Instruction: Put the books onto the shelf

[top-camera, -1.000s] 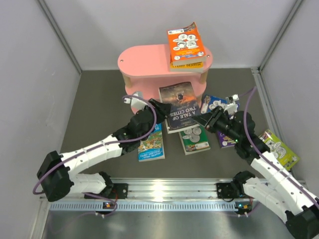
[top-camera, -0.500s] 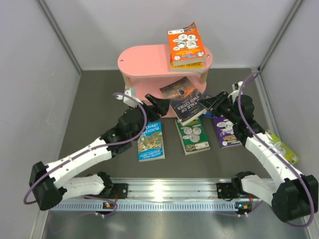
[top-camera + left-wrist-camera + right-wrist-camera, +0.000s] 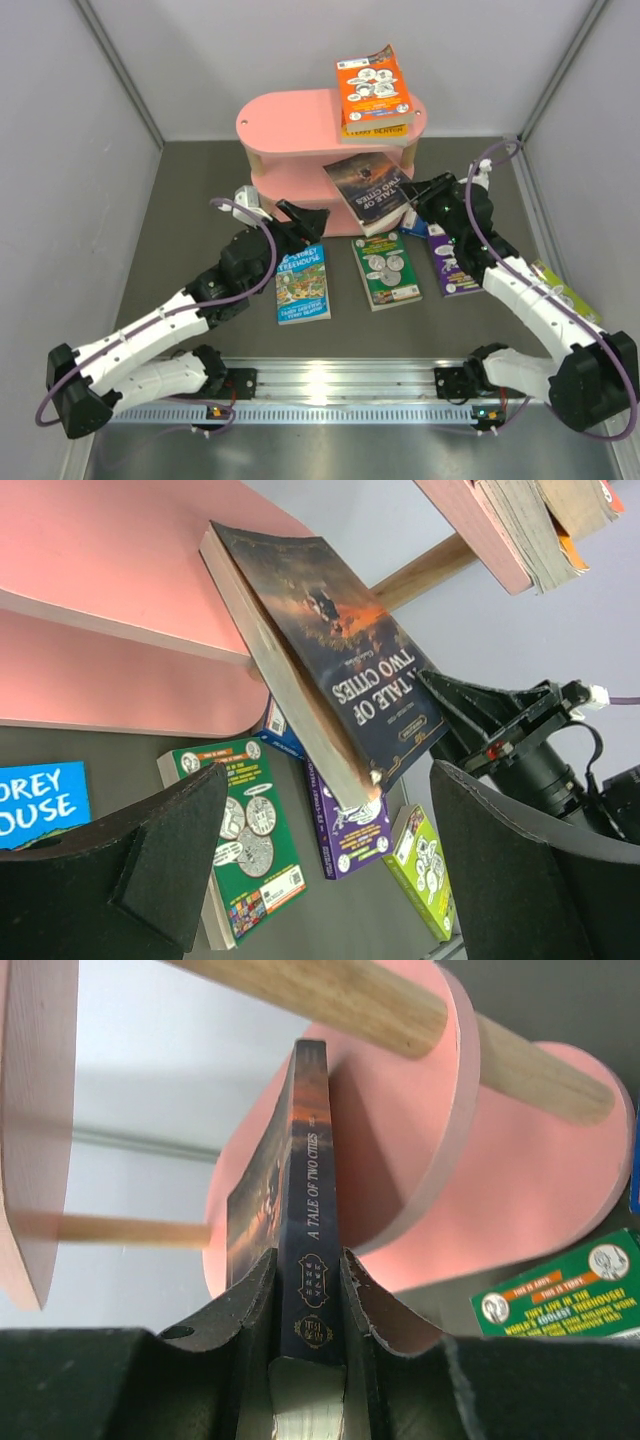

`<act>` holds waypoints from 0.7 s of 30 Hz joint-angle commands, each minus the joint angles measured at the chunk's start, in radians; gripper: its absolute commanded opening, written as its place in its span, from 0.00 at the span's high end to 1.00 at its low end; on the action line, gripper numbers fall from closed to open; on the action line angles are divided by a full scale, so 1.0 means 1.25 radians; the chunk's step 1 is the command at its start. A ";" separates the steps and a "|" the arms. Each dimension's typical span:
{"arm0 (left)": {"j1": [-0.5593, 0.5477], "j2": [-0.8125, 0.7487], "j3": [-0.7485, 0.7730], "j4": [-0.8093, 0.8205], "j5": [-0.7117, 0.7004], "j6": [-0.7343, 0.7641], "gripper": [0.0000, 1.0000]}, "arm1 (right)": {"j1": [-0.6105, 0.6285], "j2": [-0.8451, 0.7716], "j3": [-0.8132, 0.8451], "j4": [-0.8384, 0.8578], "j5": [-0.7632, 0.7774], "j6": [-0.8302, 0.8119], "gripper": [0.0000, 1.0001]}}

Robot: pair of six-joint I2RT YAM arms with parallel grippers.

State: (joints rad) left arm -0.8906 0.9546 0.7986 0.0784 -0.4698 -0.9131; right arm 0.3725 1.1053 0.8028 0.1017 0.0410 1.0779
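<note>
My right gripper [image 3: 410, 203] [image 3: 308, 1260] is shut on the spine end of a dark book [image 3: 368, 190] [image 3: 340, 670] [image 3: 306, 1200]. The book is tilted, and its far end reaches the middle board of the pink shelf [image 3: 290, 120] [image 3: 100, 560] [image 3: 400, 1140]. To the left of the book and apart from it, my left gripper [image 3: 298, 222] [image 3: 328, 780] stands open with nothing held. An orange book [image 3: 373, 85] lies on a yellow-spined one [image 3: 378, 128] on the top board. Blue [image 3: 303, 285], green [image 3: 388, 268] [image 3: 245, 840], purple [image 3: 452, 262] [image 3: 350, 830] and lime [image 3: 565, 295] [image 3: 425, 865] books lie on the table.
Grey walls close in the table on the left, back and right. A metal rail [image 3: 330, 380] runs along the near edge between the arm bases. A wooden support [image 3: 330, 995] of the shelf crosses above the held book. My right arm partly covers the lime book.
My left gripper has opened, let go of the dark book and drawn back to the left. My right gripper has carried the book backward to the shelf's middle board.
</note>
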 commanded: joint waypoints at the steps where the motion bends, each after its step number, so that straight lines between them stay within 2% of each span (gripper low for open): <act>1: 0.003 -0.036 -0.004 -0.017 -0.016 0.024 0.13 | 0.045 0.037 0.083 0.051 0.211 0.043 1.00; 5: 0.004 -0.074 -0.011 -0.043 -0.029 0.047 0.13 | 0.117 0.100 0.145 0.015 0.314 0.072 1.00; 10: 0.007 -0.108 -0.023 -0.060 -0.039 0.062 0.13 | 0.184 0.172 0.226 -0.118 0.496 0.112 1.00; 15: 0.009 -0.143 -0.031 -0.119 -0.045 0.079 0.13 | 0.209 0.229 0.284 -0.247 0.616 0.192 1.00; 21: 0.014 -0.176 -0.044 -0.135 -0.056 0.095 0.12 | 0.217 0.255 0.292 -0.334 0.692 0.264 1.00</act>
State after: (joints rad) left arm -0.8795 0.7570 0.7528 -0.0814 -0.5190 -0.8291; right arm 0.6415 1.4036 1.1416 -0.1558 0.7437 1.3468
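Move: A Tale of Two Cities, already held by its spine in the right hand, is bound for the right end of the middle shelf, about 7 cm ahead of that hand, 7 cm to its left and 3 cm below. The shelf's right post stands roughly 7 cm ahead and 1 cm to the right. The green book lies on the table some 12 cm back, 3 cm left and 16 cm below. From the left hand the shelf spot is about 15 cm ahead, 12 cm right and 6 cm lower. A Tale of Two Cities, still pinched by its spine, is swung clockwise some 30 degrees and carried deeper onto the middle shelf by the right hand, which goes forward about 5 cm, drifts left on the way and comes partly back right as the turn goes on. Its fingers stay shut at nearly level height. The open, empty left hand draws away to the left and slightly back. ##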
